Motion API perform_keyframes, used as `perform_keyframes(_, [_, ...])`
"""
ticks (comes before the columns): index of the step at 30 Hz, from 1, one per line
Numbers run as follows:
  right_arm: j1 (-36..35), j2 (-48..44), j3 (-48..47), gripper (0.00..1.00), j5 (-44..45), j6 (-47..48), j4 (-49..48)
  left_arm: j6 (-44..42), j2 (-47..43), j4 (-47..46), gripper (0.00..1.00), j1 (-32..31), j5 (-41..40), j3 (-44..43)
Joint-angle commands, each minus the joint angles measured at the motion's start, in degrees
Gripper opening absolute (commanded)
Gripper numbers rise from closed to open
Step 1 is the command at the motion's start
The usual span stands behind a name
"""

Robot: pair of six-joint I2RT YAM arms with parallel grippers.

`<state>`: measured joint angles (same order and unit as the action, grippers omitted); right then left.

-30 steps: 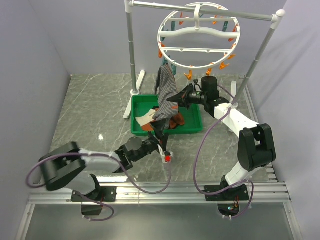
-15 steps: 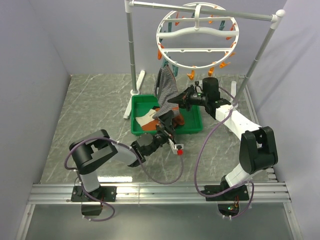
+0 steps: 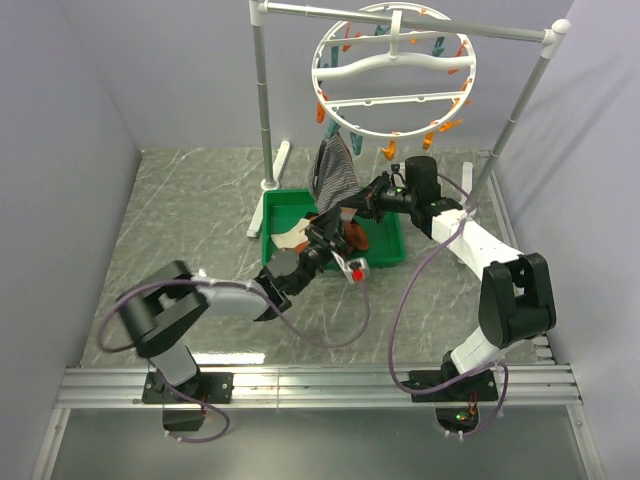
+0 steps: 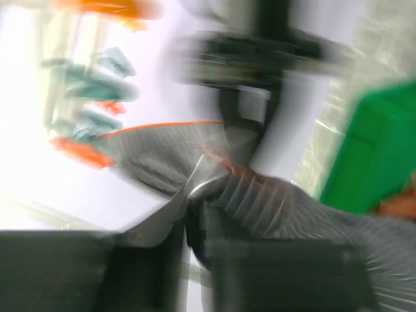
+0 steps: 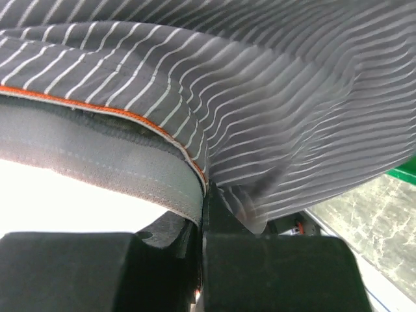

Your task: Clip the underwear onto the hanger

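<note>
The grey striped underwear (image 3: 335, 172) hangs below the white ring hanger (image 3: 396, 98), above the green tray. My right gripper (image 3: 354, 205) is shut on it from the right; in the right wrist view the grey waistband (image 5: 97, 162) with its orange edge runs into the closed right gripper (image 5: 203, 214). My left gripper (image 3: 322, 237) reaches up from below to the cloth's lower edge. The left wrist view is blurred, but striped underwear (image 4: 279, 201) is pinched in the narrow gap of the left gripper (image 4: 192, 221). Teal and orange clothespins (image 4: 91, 97) blur at the upper left.
A green tray (image 3: 385, 262) under the underwear holds an orange-rust garment (image 3: 357, 238) and a white cloth (image 3: 290, 237). The tube rack's left pole (image 3: 265, 100) and slanted right pole (image 3: 510, 125) stand beside the hanger. Purple walls close in left and right.
My left arm has reached forward and up from above the tray to the underwear's lower edge, and its jaws have closed from wide open. The right gripper has kept its hold.
</note>
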<state>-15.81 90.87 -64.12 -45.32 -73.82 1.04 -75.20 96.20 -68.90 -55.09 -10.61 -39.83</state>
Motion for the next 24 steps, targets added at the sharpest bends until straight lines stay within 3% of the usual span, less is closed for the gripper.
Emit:
perform_keyframes(1, [0.3,-2.4,-4.2,0.0,1.5,3.8,2.1,16.6,-9.6,7.4,0.08,0.5,-5.5,-5.2])
perform_keyframes(2, [0.4,-2.6,-4.8,0.02,2.0,4.1,2.5,22.8,-12.3,16.4,0.0,1.1,-5.0,-5.9])
perform_keyframes(4, [0.5,-3.0,-5.3,0.04,2.1,4.4,2.3,28.6,-15.2,23.3,0.0,3.6,-2.0,-6.6])
perform_keyframes(5, [0.5,-2.9,-5.8,0.15,2.1,4.7,2.3,34.6,-18.6,31.1,0.0,4.7,0.5,-6.7])
perform_keyframes(7, [0.8,-3.4,-6.5,0.2,2.1,6.0,2.2,41.2,-21.7,38.1,0.0,9.0,10.8,-7.7])
perform_keyframes(10, [1.7,-4.2,-7.0,0.44,2.4,7.7,1.9,52.4,-24.2,46.5,0.0,14.5,22.6,-10.1])
perform_keyframes(11, [2.2,-4.3,-7.7,0.56,2.6,8.4,2.5,57.2,-24.4,47.4,0.0,15.6,24.3,-10.6])
perform_keyframes(13, [2.8,-4.8,-8.0,0.71,2.5,9.9,3.4,63.9,-23.6,50.1,0.0,19.1,30.9,-12.0])
perform_keyframes(16, [4.1,-5.2,-7.8,0.81,1.1,12.5,4.1,73.3,-21.1,50.9,0.01,23.3,37.7,-14.2])
perform_keyframes(20, [5.2,-6.3,-5.9,0.87,-0.8,16.3,5.0,87.9,-15.0,49.0,0.01,28.9,45.9,-18.0])
perform_keyframes(24, [6.5,-8.4,-3.7,0.88,-1.8,19.9,4.8,102.8,-9.1,41.5,0.0,36.5,51.6,-19.3])
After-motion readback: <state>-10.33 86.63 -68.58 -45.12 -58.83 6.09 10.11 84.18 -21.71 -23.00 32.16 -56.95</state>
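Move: The underwear hangs from a teal clip at one corner, its free waistband edge still pinched in the right fingers and lying between the left hand's half-closed fingers. That right-hand pinch is about 2 cm ahead and 3 cm right of the left hand, level with it. Also from the left hand, that teal clip is some 9 cm ahead, 2 cm left and 15 cm up; an orange clip is about 5 cm ahead, 9 cm right and 14 cm up. The green tray's middle lies roughly 10 cm ahead, 2 cm left and 25 cm below. The underwear's free edge passes to the left hand, whose fingers finish shutting on it and rise about 5 cm, then carry it left some 7 cm and finally forward while sinking again, rolling nearly 90 degrees counter-clockwise seen from behind the hand. Meanwhile the right fingers open wide, let go, and back off upward and to the right, away from the cloth. ##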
